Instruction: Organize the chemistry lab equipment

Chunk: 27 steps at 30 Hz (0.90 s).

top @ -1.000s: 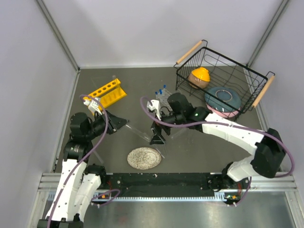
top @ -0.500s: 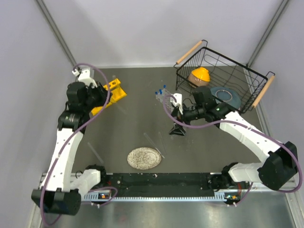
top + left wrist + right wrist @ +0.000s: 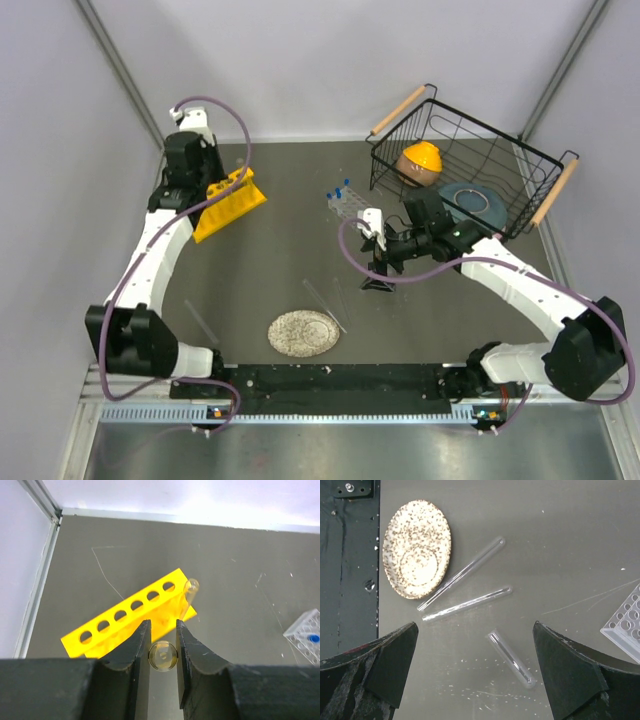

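My left gripper [image 3: 162, 625] is shut on a clear test tube [image 3: 163, 656], seen end-on between its fingers, just above the yellow six-hole tube rack [image 3: 135, 617]. Another test tube [image 3: 190, 591] stands in the rack's end hole. From above, the left gripper [image 3: 213, 188] hovers at the yellow rack [image 3: 232, 205] at the back left. My right gripper [image 3: 475, 625] is open above the table, over a short test tube [image 3: 511, 659] lying flat. Two long test tubes [image 3: 467, 603] [image 3: 462, 573] lie beside it. The small clear rack [image 3: 342, 197] holds blue-capped vials.
A round speckled disc [image 3: 303, 333] lies near the front edge, touching one long tube. The black wire basket [image 3: 465, 175] with dishes stands at the back right. One more tube [image 3: 200, 322] lies at the front left. Grey walls close in both sides.
My left arm has swung from mid-table to the back left, carrying the test tube over the yellow rack. My right arm has pulled back to the right, still open.
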{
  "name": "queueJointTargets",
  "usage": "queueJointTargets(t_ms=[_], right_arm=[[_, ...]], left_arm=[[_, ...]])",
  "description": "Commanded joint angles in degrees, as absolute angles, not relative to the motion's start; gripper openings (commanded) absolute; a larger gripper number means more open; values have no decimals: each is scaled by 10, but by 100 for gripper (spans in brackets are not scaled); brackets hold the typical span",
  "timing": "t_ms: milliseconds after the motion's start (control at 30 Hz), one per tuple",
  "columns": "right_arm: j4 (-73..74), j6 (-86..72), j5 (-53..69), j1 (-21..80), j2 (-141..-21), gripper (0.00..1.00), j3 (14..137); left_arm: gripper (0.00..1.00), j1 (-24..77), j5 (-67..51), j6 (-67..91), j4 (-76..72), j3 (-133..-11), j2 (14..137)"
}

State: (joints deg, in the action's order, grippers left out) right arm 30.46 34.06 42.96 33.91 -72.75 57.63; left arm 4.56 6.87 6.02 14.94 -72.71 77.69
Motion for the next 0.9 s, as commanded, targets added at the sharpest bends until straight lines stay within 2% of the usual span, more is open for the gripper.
queueJointTargets(t_ms=[0,300,867], right_arm=[[299,371,422,345,-716,99,574],[301,386,394,363,-723,99,570],[309,398,385,367,-736,99,571]], left_arm=[[0,46,92,41,84,-785,823],[0,46,84,45,103,-856,903],[0,46,69,44,105,-847,946]])
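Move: My left hand holds a test tube upright. The free place near the right end of the yellow rack lies about 11 cm ahead, 1 cm right and 23 cm below it. The tube already standing at that end is some 13 cm ahead and 5 cm right; the clear rack is about 8 cm ahead and 33 cm right. From my right hand, the same free place lies roughly 33 cm ahead, 36 cm left and 13 cm down. I carry the upright tube about 6 cm straight forward, nearly level, with my left hand, towards the right end of the yellow rack beside the tube already there. Then I ease off and sink some 3 cm towards the rack, wrist barely tipping, fingers keeping their grip. ##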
